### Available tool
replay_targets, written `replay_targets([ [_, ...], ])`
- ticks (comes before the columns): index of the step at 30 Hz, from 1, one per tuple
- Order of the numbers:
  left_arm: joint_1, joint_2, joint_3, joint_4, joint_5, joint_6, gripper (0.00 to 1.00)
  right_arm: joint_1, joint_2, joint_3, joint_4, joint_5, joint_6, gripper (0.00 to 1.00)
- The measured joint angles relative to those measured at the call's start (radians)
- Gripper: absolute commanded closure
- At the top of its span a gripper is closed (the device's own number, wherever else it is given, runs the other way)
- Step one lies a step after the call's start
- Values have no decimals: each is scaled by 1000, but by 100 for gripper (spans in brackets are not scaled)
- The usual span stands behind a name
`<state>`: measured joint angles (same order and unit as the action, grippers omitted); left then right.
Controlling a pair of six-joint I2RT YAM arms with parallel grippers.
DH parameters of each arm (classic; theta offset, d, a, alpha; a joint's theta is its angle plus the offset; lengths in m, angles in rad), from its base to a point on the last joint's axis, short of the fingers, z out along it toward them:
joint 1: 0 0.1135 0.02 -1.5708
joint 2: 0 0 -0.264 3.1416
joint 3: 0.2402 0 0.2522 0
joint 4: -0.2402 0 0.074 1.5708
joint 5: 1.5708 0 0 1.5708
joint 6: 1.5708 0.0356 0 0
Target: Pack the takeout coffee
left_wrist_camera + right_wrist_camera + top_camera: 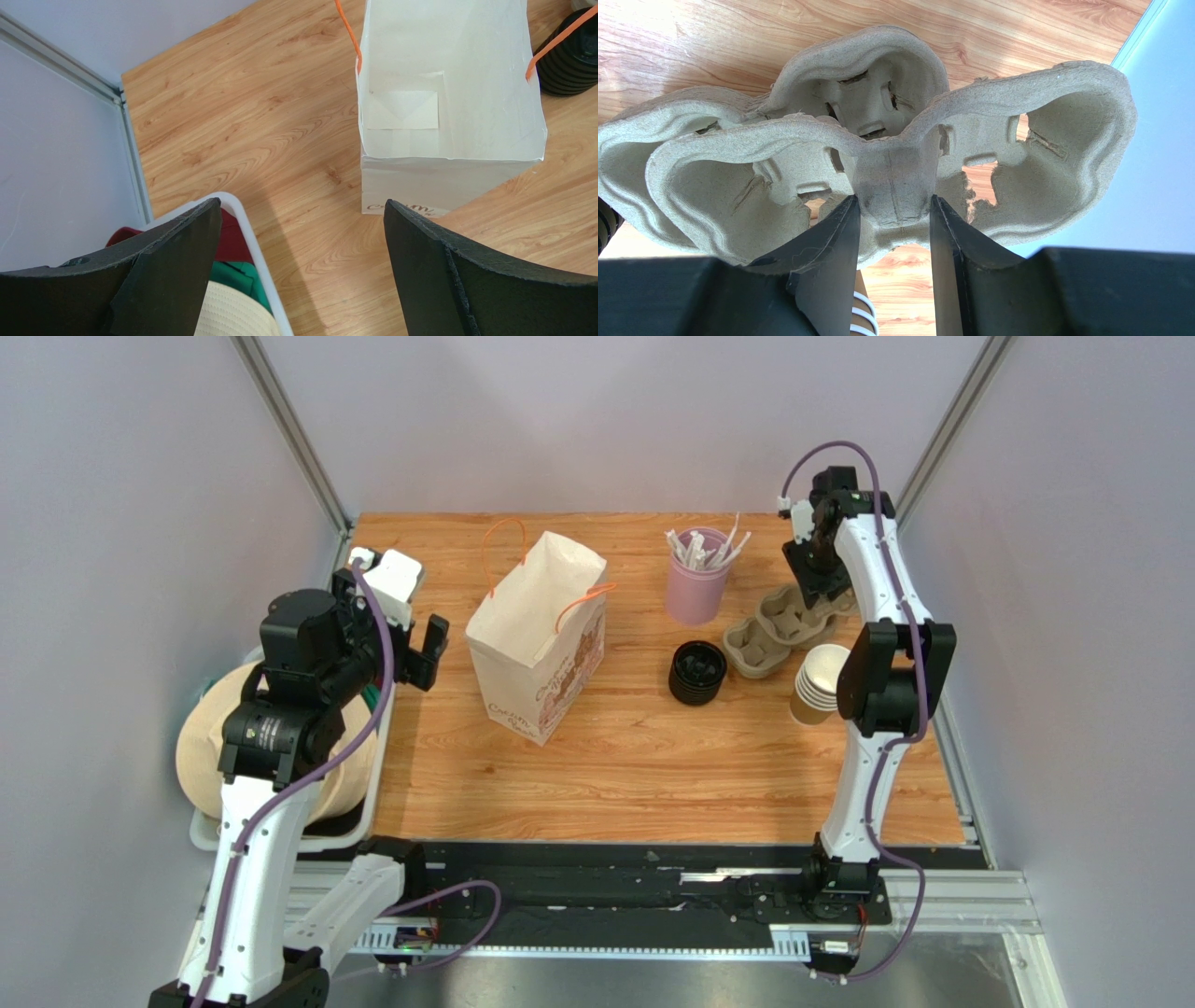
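No takeout coffee shows in any view. My right gripper (811,591) (894,199) is shut on the middle ridge of a grey pulp cup carrier (776,634) (892,98) at the table's far right, with the carrier's gripped end tilted up off the wood. A white paper bag (539,637) (449,91) with orange handles stands open and empty at the table's middle. Left of the bag, my left gripper (425,647) (300,206) hangs wide open over the wood with nothing between its fingers.
A black ribbed stack of lids (697,672) (572,59) sits right of the bag. A nested stack of brown cups (818,683) stands by the carrier, and a pink cup of white sticks (697,581) behind. A white basket (368,805) (246,231) holding a straw hat hangs off the left edge.
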<state>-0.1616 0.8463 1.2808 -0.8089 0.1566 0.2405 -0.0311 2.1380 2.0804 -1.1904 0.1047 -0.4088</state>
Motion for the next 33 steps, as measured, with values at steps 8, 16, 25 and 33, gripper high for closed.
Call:
replay_targets([
  [8, 1, 0, 0, 0, 0, 0, 5, 0, 1, 0, 0, 0, 1, 45],
  [16, 3, 0, 0, 0, 3, -1, 5, 0, 2, 0, 0, 0, 1, 37],
  [25, 6, 0, 0, 0, 3, -1, 5, 0, 17, 0, 0, -2, 0, 36],
  [33, 7, -1, -4, 3, 5, -2, 5, -19, 46, 0, -2, -37, 0, 39],
])
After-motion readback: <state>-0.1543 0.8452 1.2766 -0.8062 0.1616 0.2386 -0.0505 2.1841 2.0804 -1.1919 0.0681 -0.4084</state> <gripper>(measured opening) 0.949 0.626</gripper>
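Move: The upper cup carrier is still pinched at its middle ridge in my right hand, its middle about 1 cm ahead of the fingers and 2 cm lower. The second carrier lies partly under it, some 7 cm to my right hand's left, 2 cm back and 3 cm down; the paper cup stack stands roughly 13 cm back and 3 cm left, the black lids 23 cm left and 12 cm back. From my idle left hand the upper carrier is about 20 cm ahead, 61 cm right and 22 cm below. I hold my right hand where it is and part the fingers from under half to nearly two-thirds open, so the pinch on the upper carrier's middle ridge ends. Then, fingers staying open, I sink about 2 cm straight down around the ridge with barely any tilt. ##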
